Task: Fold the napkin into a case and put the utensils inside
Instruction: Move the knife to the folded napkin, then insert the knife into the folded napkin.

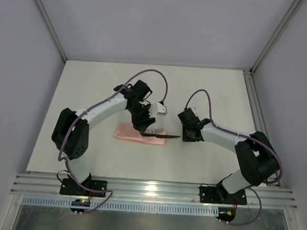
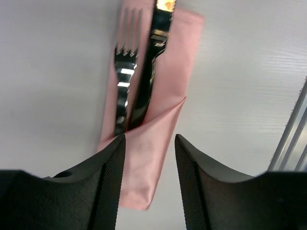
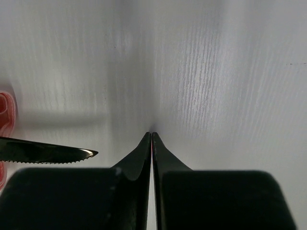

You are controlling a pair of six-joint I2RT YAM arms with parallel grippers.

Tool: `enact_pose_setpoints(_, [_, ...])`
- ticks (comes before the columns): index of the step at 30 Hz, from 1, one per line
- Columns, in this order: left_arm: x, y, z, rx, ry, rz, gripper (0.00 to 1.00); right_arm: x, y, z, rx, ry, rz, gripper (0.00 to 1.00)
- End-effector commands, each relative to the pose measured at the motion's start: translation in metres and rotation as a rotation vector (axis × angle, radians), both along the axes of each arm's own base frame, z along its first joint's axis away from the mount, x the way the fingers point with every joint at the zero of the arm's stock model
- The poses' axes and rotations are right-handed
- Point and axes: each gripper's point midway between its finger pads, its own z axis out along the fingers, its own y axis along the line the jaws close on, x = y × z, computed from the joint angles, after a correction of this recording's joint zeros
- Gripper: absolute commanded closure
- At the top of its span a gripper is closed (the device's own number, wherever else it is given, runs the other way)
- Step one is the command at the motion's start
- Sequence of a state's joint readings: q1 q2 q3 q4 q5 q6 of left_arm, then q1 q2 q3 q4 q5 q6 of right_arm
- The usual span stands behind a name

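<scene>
The salmon-pink napkin lies folded as a narrow case (image 1: pixel 127 132) (image 2: pixel 148 163) on the table. A silvery fork (image 2: pixel 125 72) and a dark serrated knife (image 2: pixel 152 62) are tucked into its diagonal pocket, and the knife blade (image 1: pixel 162 136) sticks out to the right. My left gripper (image 1: pixel 145 126) (image 2: pixel 149 139) hovers open over the middle of the case, its pads apart on either side of the cloth. My right gripper (image 1: pixel 185 136) (image 3: pixel 152 134) is shut on nothing, just right of the knife tip (image 3: pixel 72 153). An edge of the napkin (image 3: pixel 5 112) shows at the far left of the right wrist view.
The white table (image 1: pixel 213 93) is walled by grey panels at the back and sides. An aluminium rail (image 1: pixel 153 190) runs along the near edge, where both arm bases are bolted.
</scene>
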State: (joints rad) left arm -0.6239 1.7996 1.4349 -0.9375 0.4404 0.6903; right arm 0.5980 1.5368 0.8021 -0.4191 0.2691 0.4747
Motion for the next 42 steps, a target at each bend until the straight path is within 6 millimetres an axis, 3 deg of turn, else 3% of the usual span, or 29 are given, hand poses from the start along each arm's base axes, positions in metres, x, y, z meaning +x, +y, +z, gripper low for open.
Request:
enact_pose_setpoints(1, [0.009, 0.057, 0.012, 0.047, 0.04, 0.266, 0.55, 0.014, 0.001, 0.006, -0.02, -0.045, -0.03, 0.96])
enact_pose_setpoints(4, [0.022, 0.111, -0.007, 0.143, 0.058, 0.447, 0.6, 0.016, 0.003, 0.004, -0.043, -0.042, -0.024, 0.96])
enact_pose_setpoints(7, [0.03, 0.151, -0.028, 0.224, 0.069, 0.57, 0.69, 0.015, 0.01, 0.001, -0.059, -0.03, -0.011, 0.96])
enact_pose_setpoints(9, [0.037, 0.162, -0.041, 0.261, 0.047, 0.598, 0.73, 0.013, 0.013, -0.004, -0.076, -0.018, 0.001, 0.96])
enact_pose_setpoints(13, [0.025, 0.161, -0.061, 0.272, 0.104, 0.594, 0.75, 0.017, 0.026, 0.0, -0.089, -0.023, 0.024, 0.96])
enact_pose_setpoints(21, [-0.005, 0.154, -0.087, 0.277, 0.223, 0.531, 0.79, 0.001, 0.049, 0.0, -0.072, -0.016, 0.041, 0.96])
enact_pose_setpoints(24, [-0.014, 0.152, -0.09, 0.269, 0.246, 0.502, 0.79, 0.002, 0.06, 0.003, -0.039, -0.033, 0.028, 0.96])
enact_pose_setpoints(34, [-0.024, 0.15, -0.09, 0.243, 0.263, 0.465, 0.8, 0.016, 0.122, 0.011, 0.046, -0.09, 0.06, 0.96])
enact_pose_setpoints(42, [-0.028, 0.147, -0.091, 0.229, 0.276, 0.453, 0.8, 0.021, 0.136, 0.016, 0.03, -0.11, 0.072, 0.96])
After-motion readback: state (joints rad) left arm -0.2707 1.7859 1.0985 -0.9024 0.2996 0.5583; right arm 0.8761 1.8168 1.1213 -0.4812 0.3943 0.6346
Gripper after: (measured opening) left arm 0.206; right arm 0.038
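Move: The knife's middle lies some 13 cm to the right hand's left, about level ahead and at fingertip height; its blade tip is only about 3 cm to that hand's left. The fork's middle lies 21 cm left and 3 cm farther out. For the left hand, the napkin's left end is 14 cm to its left and 9 cm below; the knife's middle is 10 cm to its right, level ahead and 9 cm down. Keep the right fingers shut and slide them low over the table about 11 cm left, meeting the blade tip and pushing the knife lengthwise towards the napkin pocket. Meanwhile, swing the left gripper some 15 cm left and down 8 cm to the napkin's near left corner, arcing slightly forward before drawing back, turning about 30 degrees counter-clockwise and narrowing the fingers until they touch the cloth. ##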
